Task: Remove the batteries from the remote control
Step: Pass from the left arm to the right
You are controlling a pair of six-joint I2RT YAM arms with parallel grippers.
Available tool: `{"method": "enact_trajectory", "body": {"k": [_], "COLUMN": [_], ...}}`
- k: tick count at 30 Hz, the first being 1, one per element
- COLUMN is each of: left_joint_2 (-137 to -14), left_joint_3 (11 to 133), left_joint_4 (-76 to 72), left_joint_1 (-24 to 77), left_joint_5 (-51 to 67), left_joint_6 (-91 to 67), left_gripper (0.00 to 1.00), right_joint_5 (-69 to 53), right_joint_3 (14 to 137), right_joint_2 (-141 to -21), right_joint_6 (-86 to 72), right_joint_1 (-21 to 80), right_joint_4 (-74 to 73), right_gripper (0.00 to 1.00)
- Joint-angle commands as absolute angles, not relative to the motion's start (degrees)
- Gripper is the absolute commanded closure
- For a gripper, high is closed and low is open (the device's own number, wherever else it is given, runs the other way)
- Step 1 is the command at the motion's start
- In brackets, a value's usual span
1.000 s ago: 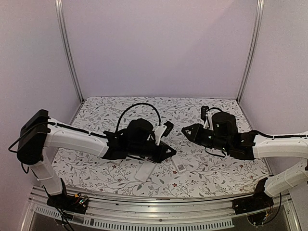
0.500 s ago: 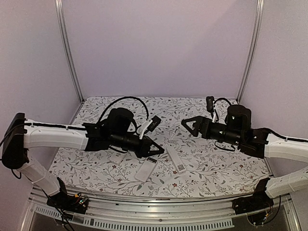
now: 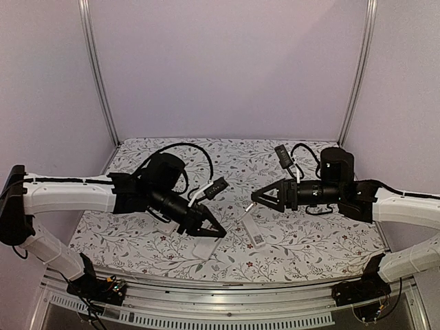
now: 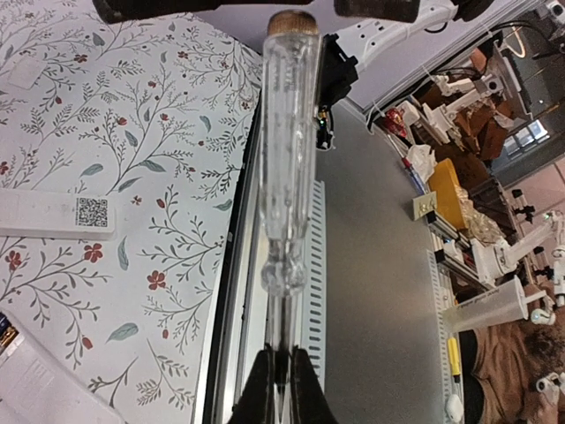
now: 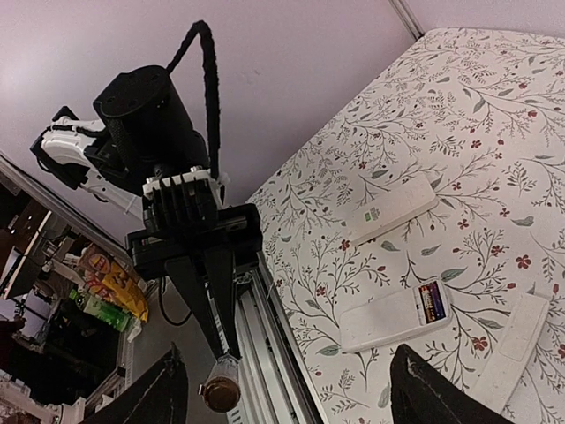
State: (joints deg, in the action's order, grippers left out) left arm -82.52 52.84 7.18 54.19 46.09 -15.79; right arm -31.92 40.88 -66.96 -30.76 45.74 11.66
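Observation:
A white remote control lies face down near the table's front edge with its battery bay uncovered. The batteries, red and dark, sit in that bay. From above, this remote control lies just below my left gripper. The left gripper is shut on the thin shaft of a clear-handled screwdriver, whose handle points towards the right arm, above the cloth. My right gripper hangs open and empty above the cloth, right of the remotes; its fingertips frame the wrist view.
A second white remote with a QR label lies right of the first. A third white remote with a small green label lies further left. The flowered cloth ends at the metal front rail.
The right gripper has opened and come up to the left, towards the remotes. The left arm has drawn back to the left and raised its gripper with the screwdriver.

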Motion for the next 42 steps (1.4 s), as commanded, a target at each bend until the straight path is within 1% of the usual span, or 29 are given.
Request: {"method": "enact_trajectory", "body": {"k": [1,5,9,12,14,17,22,24,28,30,33,34,36,37,38,40,41,42], "left_joint_2": [-83.3,-84.2,-84.7,-84.8,-85.0,-85.2,-85.2,-85.3,-85.3,-85.3,-85.3,-85.3,-85.2,-85.0,-84.7,-83.3,-82.4,-81.5], "left_joint_3": [53.7,53.9,53.9,53.9,53.9,54.0,54.2,54.4,54.6,54.6,54.7,54.8,54.9,54.9,54.8,54.0,53.2,52.3], "left_joint_4": [8.6,9.3,9.1,8.6,8.5,8.6,8.8,9.1,9.5,9.5,9.5,9.6,9.7,9.7,9.6,9.1,8.7,8.0], "left_joint_1": [53.4,53.3,53.4,53.3,53.3,53.3,53.3,53.3,53.3,53.3,53.3,53.3,53.3,53.3,53.3,53.2,53.0,52.4], "left_joint_5": [47.0,45.5,44.1,43.7,43.6,43.2,42.4,41.6,40.3,40.0,39.7,39.7,39.1,38.3,36.9,31.7,29.8,28.4], "left_joint_6": [-14.3,-14.0,-13.9,-14.0,-14.1,-14.2,-14.2,-14.1,-14.0,-14.0,-14.1,-14.1,-14.2,-14.4,-14.8,-16.2,-16.7,-17.2], "left_gripper": [1.00,1.00,1.00,1.00,1.00,1.00,1.00,1.00,1.00,1.00,1.00,1.00,1.00,0.97,0.85,0.52,0.41,0.33], "right_joint_5": [-38.4,-36.5,-35.1,-34.6,-34.6,-34.6,-34.7,-34.6,-34.5,-34.5,-34.2,-33.8,-32.7,-31.8,-30.5,-26.0,-23.8,-21.2], "right_joint_3": [42.8,42.9,43.1,43.3,43.5,43.6,43.7,43.6,43.5,43.3,43.2,43.0,42.8,42.6,42.3,41.7,41.1,40.6], "right_joint_2": [-69.3,-70.6,-71.8,-72.8,-73.4,-74.2,-74.3,-74.3,-74.3,-74.1,-73.9,-73.8,-73.5,-73.2,-73.0,-72.3,-71.8,-71.5], "right_joint_6": [-30.8,-31.0,-31.7,-32.2,-32.3,-32.2,-32.0,-32.0,-32.0,-32.1,-32.2,-32.2,-32.3,-32.3,-32.4,-33.4,-33.8,-34.8], "right_joint_1": [46.3,47.1,47.6,48.0,48.2,48.3,48.6,48.6,48.6,48.7,48.7,48.7,48.7,48.7,48.7,48.7,48.7,48.7], "right_joint_4": [13.3,12.2,11.7,11.6,11.2,10.8,10.7,10.4,10.0,10.0,10.0,10.1,10.2,10.3,10.4,10.4,10.4,10.4], "right_gripper": [0.24,0.24,0.31,0.39,0.47,0.55,0.75,0.79,0.82,0.86,0.98,1.00,1.00,1.00,1.00,1.00,1.00,1.00]}}
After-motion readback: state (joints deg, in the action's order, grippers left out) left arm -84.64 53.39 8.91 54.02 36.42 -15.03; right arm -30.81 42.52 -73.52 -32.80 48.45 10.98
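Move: The screwdriver's handle is the thing to take: its middle lies about 4 cm to the right hand's left, 3 cm back and a couple of centimetres below. The left hand already holds the blade, with the handle about 6 cm ahead, 6 cm right and 4 cm above. From the right hand, the QR-code remote sits roughly 20 cm below, 5 ahead and 1 left; the remote with batteries showing is equally low, 13 cm left and 1 back. The screwdriver, blade still pinched by the left hand, is met at its handle end by the open right hand, which sinks about 3 cm, moves 2 cm left and a little back, and closes on it. Meanwhile the left hand eases down and then forward, about 3 cm each, tilting slightly; once the right fingers are shut, the left fingers open off the blade and the right hand starts back forward. ##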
